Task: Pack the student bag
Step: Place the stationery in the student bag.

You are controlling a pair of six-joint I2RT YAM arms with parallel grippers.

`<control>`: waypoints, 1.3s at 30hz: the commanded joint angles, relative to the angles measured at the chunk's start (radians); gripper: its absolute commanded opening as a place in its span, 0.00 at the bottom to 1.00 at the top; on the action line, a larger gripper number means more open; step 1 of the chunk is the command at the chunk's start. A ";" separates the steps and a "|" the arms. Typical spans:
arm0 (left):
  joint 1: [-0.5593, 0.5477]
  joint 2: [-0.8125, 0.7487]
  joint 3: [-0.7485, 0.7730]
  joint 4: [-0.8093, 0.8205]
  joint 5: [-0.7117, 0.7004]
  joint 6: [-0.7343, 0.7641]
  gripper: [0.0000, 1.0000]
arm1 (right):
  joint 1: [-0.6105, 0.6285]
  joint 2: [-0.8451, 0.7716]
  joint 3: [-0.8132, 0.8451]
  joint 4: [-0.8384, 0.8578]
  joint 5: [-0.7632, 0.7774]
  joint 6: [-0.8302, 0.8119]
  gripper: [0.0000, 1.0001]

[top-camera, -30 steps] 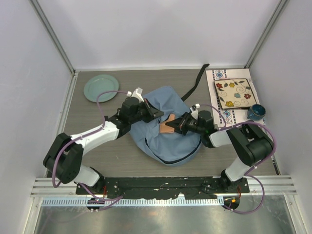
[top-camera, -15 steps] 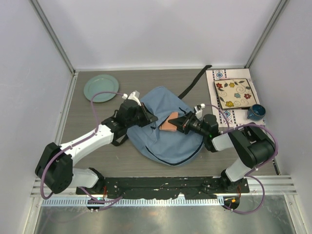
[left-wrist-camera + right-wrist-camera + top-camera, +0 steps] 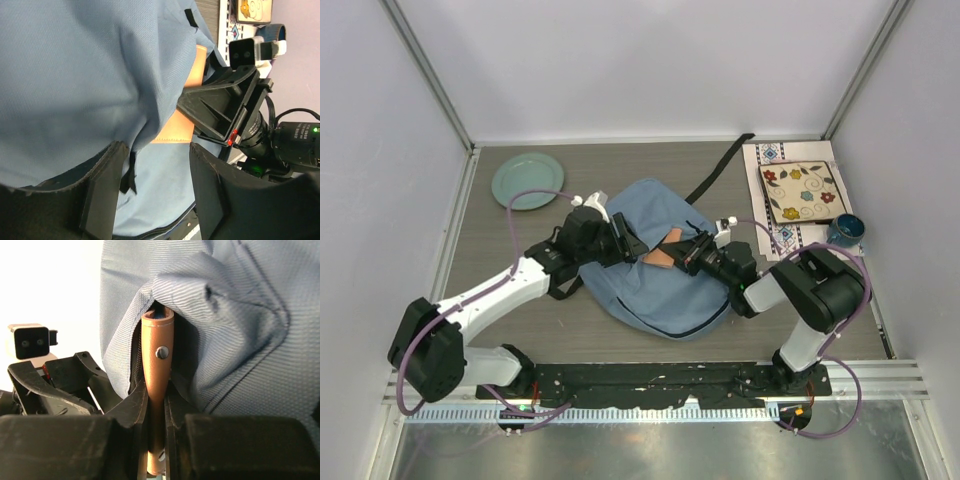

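The student bag (image 3: 665, 290) lies flat mid-table, light blue-grey with a dark zipper line. My right gripper (image 3: 682, 256) is shut on a flat tan-brown leather case (image 3: 663, 257). Edge-on in the right wrist view, the case (image 3: 157, 355) has its tip inside a fold of the bag (image 3: 235, 330), clamped by my right gripper (image 3: 156, 392). My left gripper (image 3: 632, 247) faces it from the left. In the left wrist view my left gripper (image 3: 157, 167) stands open over the bag's fabric (image 3: 75, 75), a black zipper tab (image 3: 129, 172) hanging beside one finger, the case (image 3: 181, 117) beyond.
A green plate (image 3: 527, 180) sits at the back left. At the back right a floral square dish (image 3: 803, 191) rests on a patterned mat (image 3: 768, 158), with a blue mug (image 3: 845, 230) beside it. The bag's black strap (image 3: 720, 170) trails toward the back wall.
My left gripper was shut on the bag's fabric and has opened, letting it go. The right gripper has kept the tan case at the bag's fold. The bag has settled flatter.
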 commanded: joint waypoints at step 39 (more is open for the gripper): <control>-0.006 -0.513 -0.280 -0.161 -0.283 -0.092 0.77 | 0.175 0.060 0.321 -0.387 -0.220 -0.045 0.01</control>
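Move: The mouth of the student bag, where the brown stationery pouch already pokes in, lies about 5 cm left and 4 cm ahead of the right hand holding the pouch, roughly level with it. The upper black strap lies some 20 cm ahead of that hand and 9 cm to its right. For the left hand, the slack bag cloth lies around 9 cm left, 5 cm back and 4 cm below; the pouch is about 5 cm right, 4 cm lower, and a lower strap end 18 cm left and 8 cm back. The brown pouch, still pinched in the right fingers, is pushed about 8 cm to the left into the bag's mouth, the hand rising some 3 cm on the way and sinking back, turning about 15 degrees counter-clockwise. The left hand, already open, spreads wider and arcs up, left and back, then down over the slack cloth, about 10 cm in all, with a similar turn, and stays poised there. ##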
